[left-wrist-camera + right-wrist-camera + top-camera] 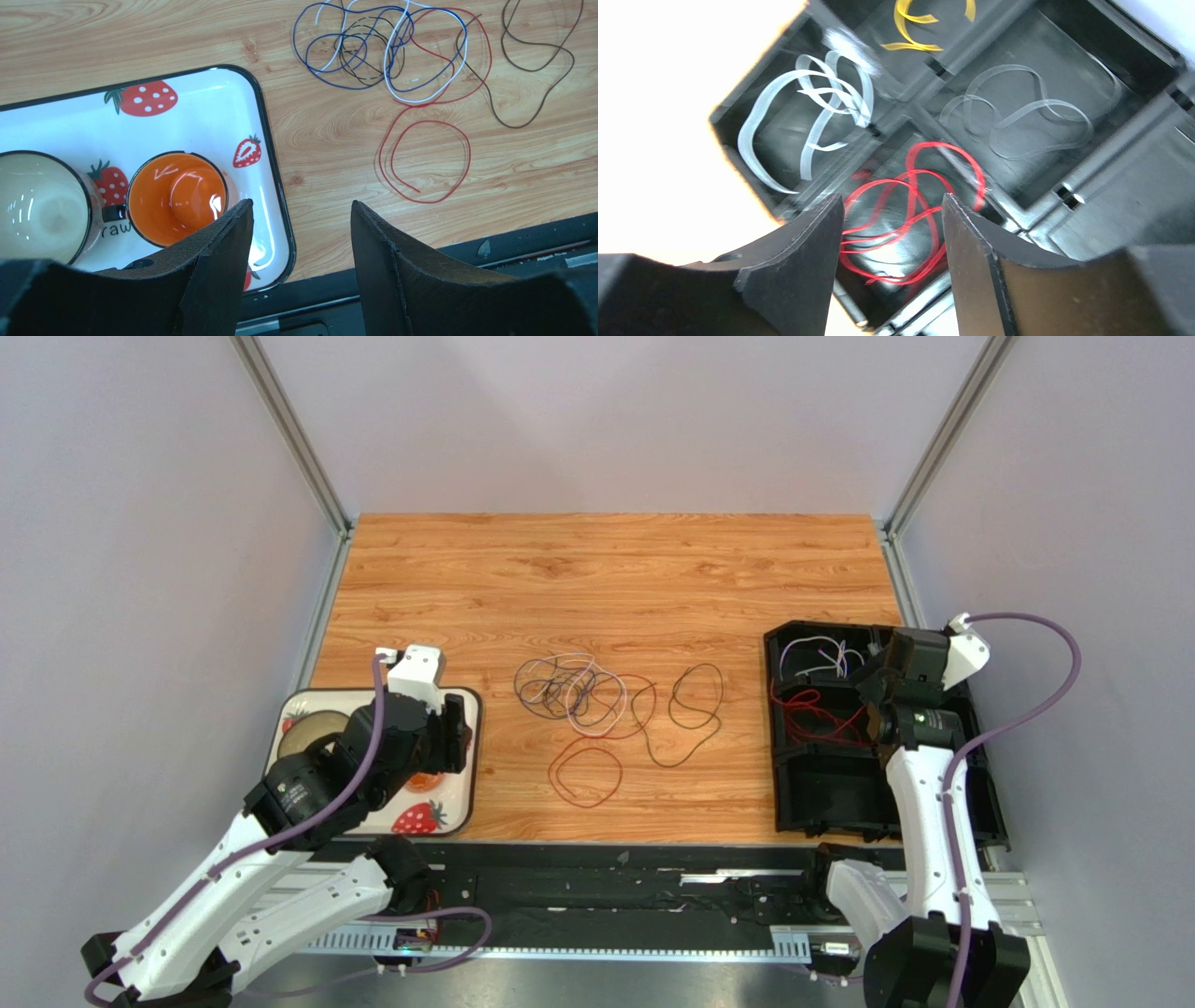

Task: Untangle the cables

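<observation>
A tangle of thin cables (572, 689) in blue, white, red and dark colours lies mid-table; it shows in the left wrist view as tangled loops (382, 49). A red loop (584, 773) and a dark loop (690, 711) lie beside it. My right gripper (892, 210) hangs open over the black divided tray (828, 798), above a compartment holding red cable (913, 210). Other compartments hold white cable (808, 119), yellow cable (913, 21) and grey cable (1018, 119). Over the strawberry tray (210, 98), my left gripper (298, 217) is open and empty.
An orange cup (175, 196) and a cream cup (38, 210) stand on the strawberry tray at the table's left. A black rail (631, 889) runs along the near edge. Grey walls close in both sides.
</observation>
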Action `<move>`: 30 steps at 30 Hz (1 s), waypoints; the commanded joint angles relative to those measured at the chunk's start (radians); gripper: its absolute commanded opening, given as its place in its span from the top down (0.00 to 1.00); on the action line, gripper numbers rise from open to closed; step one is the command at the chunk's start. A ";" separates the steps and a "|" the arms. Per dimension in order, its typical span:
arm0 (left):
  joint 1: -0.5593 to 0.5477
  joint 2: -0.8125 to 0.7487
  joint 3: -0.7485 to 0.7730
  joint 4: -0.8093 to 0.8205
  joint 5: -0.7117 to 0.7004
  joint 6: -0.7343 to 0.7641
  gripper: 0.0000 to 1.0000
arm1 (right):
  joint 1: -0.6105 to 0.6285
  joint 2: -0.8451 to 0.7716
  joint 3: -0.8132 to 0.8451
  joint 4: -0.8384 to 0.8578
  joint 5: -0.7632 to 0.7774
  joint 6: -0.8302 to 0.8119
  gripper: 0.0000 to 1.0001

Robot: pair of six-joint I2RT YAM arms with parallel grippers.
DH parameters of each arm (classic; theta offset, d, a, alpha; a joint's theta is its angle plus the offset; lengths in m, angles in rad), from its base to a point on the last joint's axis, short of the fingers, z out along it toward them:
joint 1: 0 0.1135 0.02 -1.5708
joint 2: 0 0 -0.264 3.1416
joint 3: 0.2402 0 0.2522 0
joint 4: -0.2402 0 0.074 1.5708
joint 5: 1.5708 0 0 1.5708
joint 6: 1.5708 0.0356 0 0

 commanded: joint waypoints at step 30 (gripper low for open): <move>0.000 -0.008 0.022 0.009 -0.017 -0.008 0.37 | 0.170 0.332 0.012 0.188 -0.332 -0.083 1.00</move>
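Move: The red cable's loose end hangs over the tray's left rim, about 15 cm left of the right hand, 3 cm ahead and 10 cm below it. The rest of the red cable lies in its compartment some 8 cm left and 2 cm back, with the white cable about 8 cm left and 7 cm ahead, both roughly 12 cm down. From the idle left hand that loose end is about 45 cm right and 10 cm ahead, well below. Towards the red cable's loose end on the rim, the right hand first lifts some 3 cm clear of the tray, then sweeps about 12 cm left and a little forward and sinks, ending 7 cm lower than it began. On the way the wrist swings some 30 degrees counter-clockwise, the fingers tip more steeply down and close empty from just over half open. The tips come close to the strand; touch can't be made out. ##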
